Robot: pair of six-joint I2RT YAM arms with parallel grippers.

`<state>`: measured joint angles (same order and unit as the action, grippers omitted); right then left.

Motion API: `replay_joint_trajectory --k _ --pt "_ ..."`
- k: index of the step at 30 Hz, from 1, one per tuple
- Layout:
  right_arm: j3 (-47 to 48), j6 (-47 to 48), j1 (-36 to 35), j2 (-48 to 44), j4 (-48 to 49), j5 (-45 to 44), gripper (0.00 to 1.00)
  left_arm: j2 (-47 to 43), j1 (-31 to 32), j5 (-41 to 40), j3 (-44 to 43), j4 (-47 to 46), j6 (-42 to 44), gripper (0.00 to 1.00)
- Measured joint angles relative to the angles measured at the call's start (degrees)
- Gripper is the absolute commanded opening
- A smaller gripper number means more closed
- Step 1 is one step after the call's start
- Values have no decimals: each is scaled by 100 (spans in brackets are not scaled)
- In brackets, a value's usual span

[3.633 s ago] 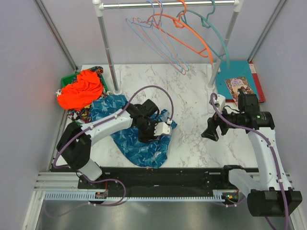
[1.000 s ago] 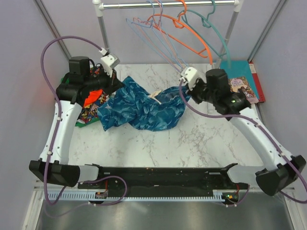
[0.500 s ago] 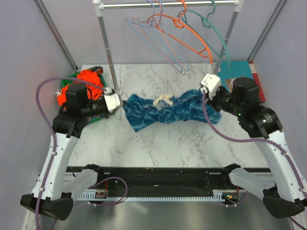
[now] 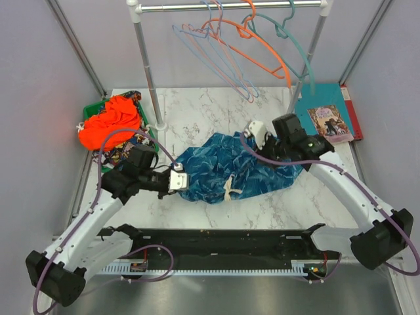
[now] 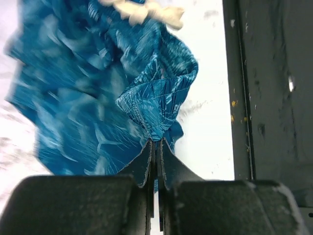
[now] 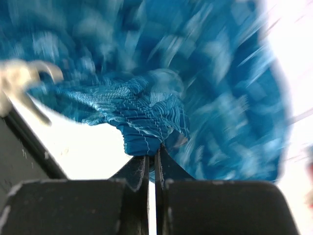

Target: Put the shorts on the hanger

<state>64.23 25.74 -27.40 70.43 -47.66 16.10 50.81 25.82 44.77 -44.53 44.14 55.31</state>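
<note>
The dark-blue shorts (image 4: pixel 226 169) with teal print and a white drawstring (image 4: pixel 229 189) lie spread on the marble table between my two grippers. My left gripper (image 4: pixel 178 182) is shut on the shorts' left edge; in the left wrist view the fabric (image 5: pixel 146 98) is pinched between the closed fingers (image 5: pixel 143 164). My right gripper (image 4: pixel 261 139) is shut on the waistband at the upper right, and the right wrist view shows the gathered band (image 6: pixel 142 122). The pale blue hanger (image 4: pixel 213 56) hangs on the rail (image 4: pixel 230 6) at the back, well apart from both grippers.
Pink, orange (image 4: pixel 252 42) and teal (image 4: pixel 295 49) hangers share the rail. An orange garment (image 4: pixel 111 121) lies in a green bin at the left. A book (image 4: pixel 326 119) rests at the back right. The rack's posts (image 4: pixel 149 72) stand on the table.
Both grippers have lowered and come nearer with the shorts. The cloth was stretched taut between them; it now sags in a loose heap on the table, drawstring toward the front.
</note>
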Motion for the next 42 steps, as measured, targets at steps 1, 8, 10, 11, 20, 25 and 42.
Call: replay_joint_trajectory --k 1,8,10,11,20,25,42 --pt "382 -85 0 66 -17 -2 0 -17 68 63 -321 114 -70 2" --pt "4291 -713 -9 1014 -46 304 0 494 850 555 -3934 280 -872 2" --pt "5195 -876 -31 1241 20 481 0 774 1071 656 -4750 203 -1080 2" --pt "5617 -964 -83 1346 50 573 0 953 1213 691 -5248 210 -1231 2" --pt "6430 -1314 -1075 1847 625 1097 0 2415 2903 317 -7248 22 -1910 2" --pt "4802 -1639 -1062 1862 1539 1403 0 2736 3407 -614 -5796 -726 -2304 2" --pt "2736 -2109 -1062 2774 2083 1902 98 1309 3353 -1329 -1217 -2262 -3272 70"
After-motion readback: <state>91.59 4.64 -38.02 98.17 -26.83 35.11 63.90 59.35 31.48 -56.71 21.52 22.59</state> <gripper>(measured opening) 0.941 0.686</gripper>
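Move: Both grippers already pinch the blue shorts by their edges, a few centimetres over the table. The table's middle, where the shorts go, lies about 17 cm right and 6 ahead of the left hand; the tie cord hangs some 17 cm straight to its right, and the left rack post's foot stands 24 ahead, 9 left. From the right hand, the table's middle is roughly 14 cm left and 5 back, the tie cord 14 left and 10 back, the right post's foot 16 ahead, 10 right. Fling the held shorts steeply up with both hands, nearly 40 cm, tilting both wrists some 35 degrees and carrying the hands inward. Swing down over the table's middle, left hand on rightward and forward again, right hand on leftward, slightly forward. Low down, open both grippers and let go, easing the left one back and left while the right still sinks. ##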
